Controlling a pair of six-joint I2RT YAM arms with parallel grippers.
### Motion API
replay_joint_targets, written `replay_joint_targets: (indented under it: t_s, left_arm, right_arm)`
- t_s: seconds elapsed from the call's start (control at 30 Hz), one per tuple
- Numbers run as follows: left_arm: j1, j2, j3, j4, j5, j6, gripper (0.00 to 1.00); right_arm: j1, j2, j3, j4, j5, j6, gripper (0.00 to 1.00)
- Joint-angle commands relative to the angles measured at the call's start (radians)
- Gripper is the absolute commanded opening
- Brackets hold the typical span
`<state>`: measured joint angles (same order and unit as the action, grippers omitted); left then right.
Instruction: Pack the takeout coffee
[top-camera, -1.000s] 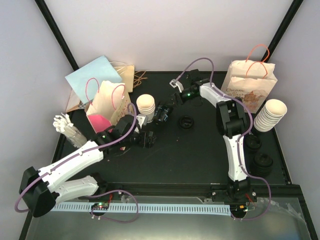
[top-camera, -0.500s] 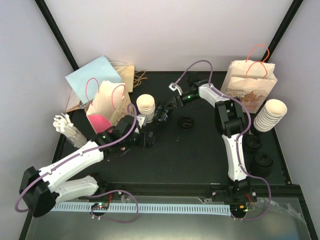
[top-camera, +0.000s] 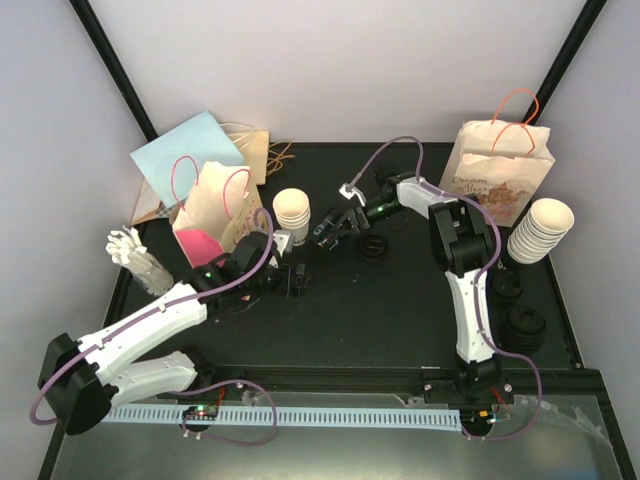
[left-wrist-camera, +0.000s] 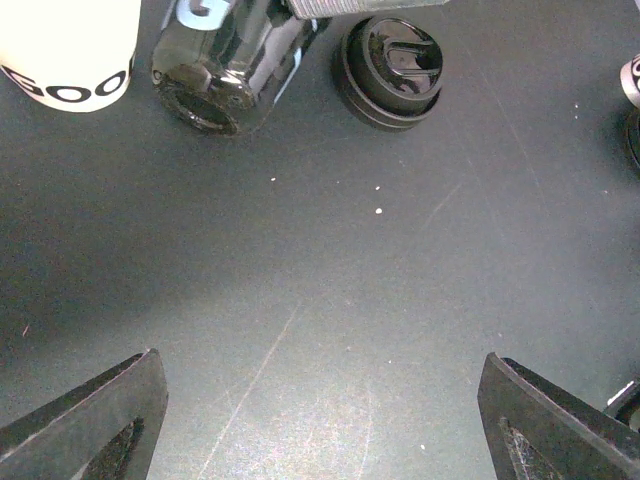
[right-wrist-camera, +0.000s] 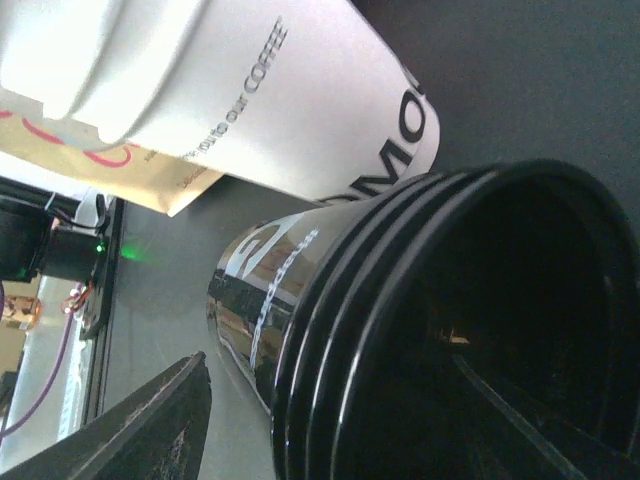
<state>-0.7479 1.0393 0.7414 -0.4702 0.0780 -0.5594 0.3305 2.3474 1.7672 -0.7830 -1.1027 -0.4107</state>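
Observation:
A glossy black takeout cup (top-camera: 322, 228) lies on its side on the black table, beside an upright stack of white paper cups (top-camera: 292, 212). My right gripper (top-camera: 333, 230) is at the black cup's mouth. In the right wrist view the cup's rim (right-wrist-camera: 430, 330) fills the frame. One finger (right-wrist-camera: 150, 430) stands outside the wall with a gap to it, and the other finger is hidden. A black lid (top-camera: 372, 245) lies just right of the cup. My left gripper (top-camera: 297, 279) hovers open over bare table (left-wrist-camera: 320, 330), with the black cup (left-wrist-camera: 225, 60), the white cup (left-wrist-camera: 70, 50) and the lid (left-wrist-camera: 390, 65) ahead of it.
A paper bag with pink handles (top-camera: 215, 205) stands at the left and a printed bag (top-camera: 497, 170) at the back right. A tilted stack of white cups (top-camera: 540, 230) and two black lids (top-camera: 505, 285) (top-camera: 525, 328) sit along the right edge. White cutlery (top-camera: 135, 255) lies far left.
My right gripper has moved left and nearer, onto the mouth of the lying black cup, and its jaws have narrowed. The left arm has not moved.

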Motion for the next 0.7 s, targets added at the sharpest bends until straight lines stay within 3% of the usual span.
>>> replay_joint_targets:
  t_s: [0.0, 0.47, 0.67]
  left_arm:
    - [-0.005, -0.016, -0.002, 0.016, -0.015, -0.005, 0.88]
    - [-0.006, -0.039, -0.006, 0.002, -0.028, 0.002, 0.88]
    - [-0.006, -0.057, -0.018, 0.0, -0.027, 0.003, 0.88]
  right_arm:
    - [0.004, -0.085, -0.05, 0.058, -0.03, 0.002, 0.63]
    - [0.005, -0.213, -0.174, 0.123, -0.01, 0.052, 0.15]
    - [0.015, -0.267, -0.204, 0.12, 0.025, 0.077, 0.07]
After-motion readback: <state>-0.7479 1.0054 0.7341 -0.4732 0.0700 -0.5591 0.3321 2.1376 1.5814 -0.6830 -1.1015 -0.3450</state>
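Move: The right hand is already at the mouth of the tilted black cup stack, one finger outside the rim and the other by its opening; the stack's middle is about 4 cm to the left and 2 cm below. The paper cup stack stands some 9 cm to the left, level with the hand, and the black lid about 7 cm to the right, 3 cm back and 5 cm below. From the left hand the black cup stack lies roughly 16 cm ahead, 5 cm to the right and 11 cm lower. The right hand eases back barely 1 cm with its fingers closing from well open, then rises about 4.5 cm in all while drawing back some 2 cm towards its base. The fingers go on closing as it climbs until they are nearly shut, pinching the near rim wall of the black cup stack, with one finger inside the mouth and one outside, the wrist all but keeping its attitude. ##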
